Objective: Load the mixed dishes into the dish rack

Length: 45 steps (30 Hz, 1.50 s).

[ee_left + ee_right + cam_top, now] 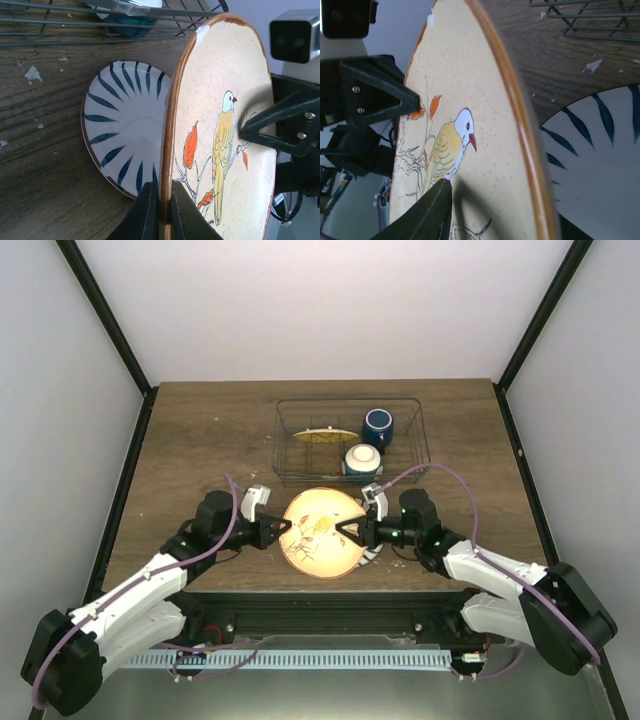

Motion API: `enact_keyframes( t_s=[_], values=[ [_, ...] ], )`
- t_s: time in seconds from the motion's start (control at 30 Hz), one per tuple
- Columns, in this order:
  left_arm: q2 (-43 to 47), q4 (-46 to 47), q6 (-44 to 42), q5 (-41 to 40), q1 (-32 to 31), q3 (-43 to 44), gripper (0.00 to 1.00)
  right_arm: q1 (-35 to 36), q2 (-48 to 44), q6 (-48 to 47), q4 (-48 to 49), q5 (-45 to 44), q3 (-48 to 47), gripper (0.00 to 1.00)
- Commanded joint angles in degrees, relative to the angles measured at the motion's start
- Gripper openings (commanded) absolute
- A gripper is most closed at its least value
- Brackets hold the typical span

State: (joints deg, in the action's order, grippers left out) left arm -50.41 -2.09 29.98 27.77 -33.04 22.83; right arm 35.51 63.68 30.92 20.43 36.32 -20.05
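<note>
A cream plate point(320, 532) with a yellow bird and orange leaves is held tilted on edge above the table, between both arms. My left gripper point(283, 527) is shut on its brown rim point(167, 150) from the left. My right gripper point(346, 530) has one finger point(432, 210) on the painted face and the other behind the plate point(485, 100), still closing on it. The wire dish rack point(420, 440) behind holds a yellow-orange plate point(325, 435), a dark blue mug point(377, 426) and a small white bowl point(361, 459).
A white plate with dark blue stripes point(125, 125) lies flat on the wooden table directly under the held plate, also visible in the right wrist view point(600, 160). The rack's wire wall point(50, 22) stands just beyond it.
</note>
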Motion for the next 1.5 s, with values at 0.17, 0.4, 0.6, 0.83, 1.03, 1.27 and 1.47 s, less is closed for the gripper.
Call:
enact_keyframes(
  t_s=[0.17, 0.4, 0.6, 0.83, 1.03, 1.27, 1.47],
  values=[
    [0.29, 8.04, 1.36, 2.13, -0.08, 2.33, 0.00, 1.04, -0.38, -1.54, 2.52, 8.29, -1.81, 0.06],
    [-0.17, 6.97, 0.45, 0.79, -0.06, 2.16, 0.06, 1.08, 0.13, -5.41, -2.67, 6.61, -4.45, 0.01],
    [-0.74, 2.52, -2.05, -0.63, -0.06, 2.20, 0.38, 1.05, 0.62, -12.35, -11.40, 3.01, -10.27, 0.01],
    [2.75, -4.03, -3.11, -5.66, -0.07, 1.72, 0.69, 1.07, 0.61, -20.56, -22.44, -4.21, -18.23, 0.01],
    [4.63, -12.33, -3.39, -11.16, -0.10, 3.96, 1.00, 1.06, -1.70, -29.63, -27.38, -8.12, -24.11, 0.01],
    [5.13, -11.65, -2.25, -10.20, -0.07, 3.52, 1.00, 1.06, -5.46, -41.11, -27.93, -13.28, -29.74, 0.01],
    [4.18, -10.74, -2.65, -9.62, -0.01, 3.00, 1.00, 1.06, -7.91, -52.63, -18.35, -15.75, -29.17, 0.01]
  ],
)
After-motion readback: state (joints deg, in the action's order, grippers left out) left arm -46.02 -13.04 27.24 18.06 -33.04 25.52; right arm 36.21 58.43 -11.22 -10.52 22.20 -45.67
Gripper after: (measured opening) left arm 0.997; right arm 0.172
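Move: The bird plate, still held at its left rim by the left hand, has its middle about 5 cm to the right hand's left, 1 cm back and level; from the left hand it lies 7 cm to the right and 1 cm back. On the table some 13 cm below the right hand, the striped plate lies about 1 cm ahead. The white bowl is 17 cm ahead and 4 cm right of that hand, the dish rack's middle 21 cm ahead, 1 cm right. The right fingers finish closing and pinch the bird plate's right rim; only then do the left fingers open wide and let go, that hand backing off nearly 3 cm to its left. The right hand next carries the plate up about 11 cm and forward some 4 cm, away from the striped plate, rolling roughly 40 degrees so the plate's far edge rises. ##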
